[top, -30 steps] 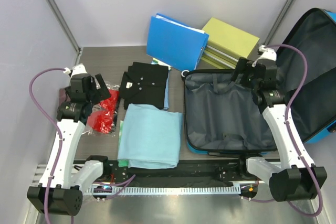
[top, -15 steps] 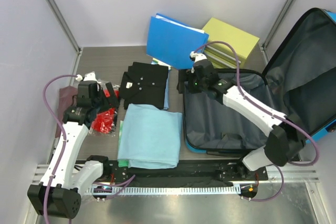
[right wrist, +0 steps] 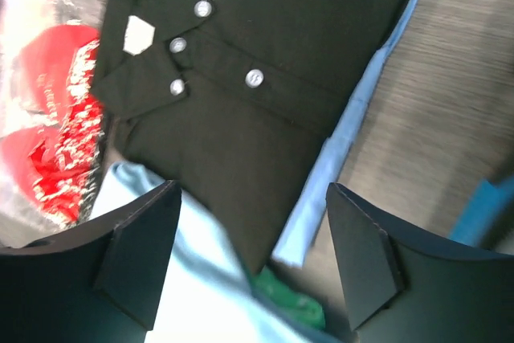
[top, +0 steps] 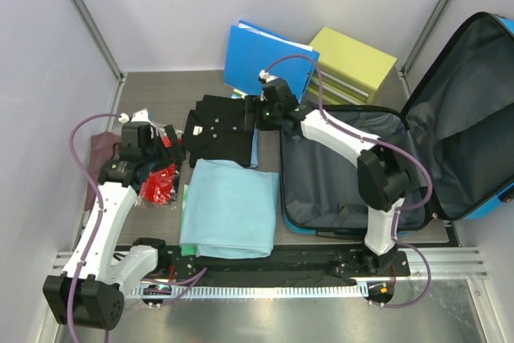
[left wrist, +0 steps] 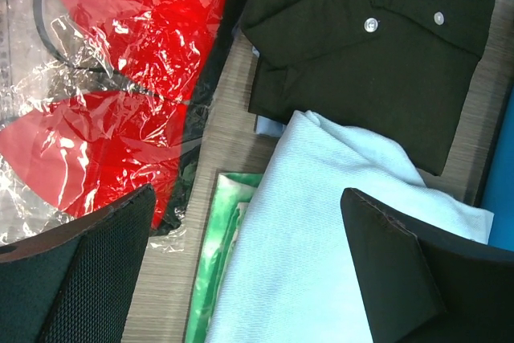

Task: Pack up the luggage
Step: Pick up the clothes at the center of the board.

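The luggage point(top: 345, 170) lies open at the right, grey lining up, its blue lid point(top: 474, 110) leaning back. A folded black shirt point(top: 221, 128) lies left of it, with a light blue cloth point(top: 230, 206) in front and a red item in clear wrap point(top: 161, 181) further left. My right gripper point(top: 250, 112) hangs open over the black shirt's point(right wrist: 257, 62) right edge, nothing between its fingers point(right wrist: 136, 263). My left gripper point(top: 167, 147) is open above the gap between the red packet point(left wrist: 120, 78) and the light blue cloth point(left wrist: 321, 238).
A blue folder point(top: 269, 62) and a yellow-green drawer box point(top: 353, 62) stand at the back. A green sheet point(left wrist: 217, 263) and a paler blue garment point(right wrist: 329, 174) peek out from under the clothes. A maroon item point(top: 100, 150) lies at the far left.
My right arm has swung left from over the luggage to above the black shirt, its jaws narrowing slightly. My left gripper has shifted a little toward the clothes.
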{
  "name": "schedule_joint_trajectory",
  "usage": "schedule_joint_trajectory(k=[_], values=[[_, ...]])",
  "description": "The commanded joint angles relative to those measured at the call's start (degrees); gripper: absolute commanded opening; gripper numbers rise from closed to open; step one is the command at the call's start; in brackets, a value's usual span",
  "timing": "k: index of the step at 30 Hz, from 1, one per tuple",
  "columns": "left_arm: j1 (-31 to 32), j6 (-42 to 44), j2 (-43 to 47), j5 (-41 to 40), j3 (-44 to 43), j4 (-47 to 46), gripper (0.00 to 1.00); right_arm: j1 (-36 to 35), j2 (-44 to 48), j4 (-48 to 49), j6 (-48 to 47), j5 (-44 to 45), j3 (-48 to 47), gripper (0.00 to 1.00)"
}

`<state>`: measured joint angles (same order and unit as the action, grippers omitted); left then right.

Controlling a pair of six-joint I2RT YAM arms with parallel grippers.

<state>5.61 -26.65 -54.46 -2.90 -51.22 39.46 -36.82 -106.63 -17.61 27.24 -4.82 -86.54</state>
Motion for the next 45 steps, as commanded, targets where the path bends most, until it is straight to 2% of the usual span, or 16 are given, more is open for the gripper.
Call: schedule_joint_trajectory(k=[1,6,17,27,33,40,45], values=[[0.2,0.2,-1.2,0.8,-2.8,-1.5,0.98,-0.4,-5.7,0.9,2.3,-0.7,-7.8,0.77],[0.2,1.6,-3.1,0.6,-4.6,-1.1,0.99,-0.4,-11.7,-1.5,2.9,2.1,-13.5,0.72],[0.1,1.0,-3.5,0.1,-3.2,-2.1,0.99,-0.9,-14.5,-5.5,3.7,9.0,-14.5,0.69],[0.1,1.3,-3.8,-0.2,-3.3,-1.6,0.99,-1.0,-18.8,-5.3,5.4,6.5,-16.9,0.68],[0.2,1.3,-3.7,-0.4,-3.2,-1.3,1.00,-1.0,-19.2,-4.8,5.5,5.7,-17.6,0.60],[0.2,1.3,-3.7,-1.0,-2.8,-1.3,1.00,-0.9,-18.0,-4.6,5.4,4.6,-16.8,0.47],[0.2,0.9,-3.8,-1.0,-2.0,-1.8,1.00,-1.0,-19.6,-4.2,5.5,0.5,-17.0,0.44]])
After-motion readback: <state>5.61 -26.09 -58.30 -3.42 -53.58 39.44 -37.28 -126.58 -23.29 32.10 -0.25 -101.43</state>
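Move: The black shirt's middle lies about 4 cm ahead, 10 cm left and 10 cm below the right gripper; its near side edge is roughly 4 cm ahead, 2 cm left and equally low. The light blue towel lies some 18 cm back and 7 cm left, the red packet about 6 cm back and 28 cm left. From the left gripper the shirt is around 16 cm ahead, 12 cm right and 12 cm down. Lower the right gripper about 9 cm onto the black shirt's right edge, reaching some 4 cm forward as you start down. Pause partway to turn the hand slightly clockwise, then sink the rest, fingers tipping steeper. At the bottom, hold position and draw the fingers to about half open, one on the black cloth, the other just off its edge over the light blue cloth beneath. ##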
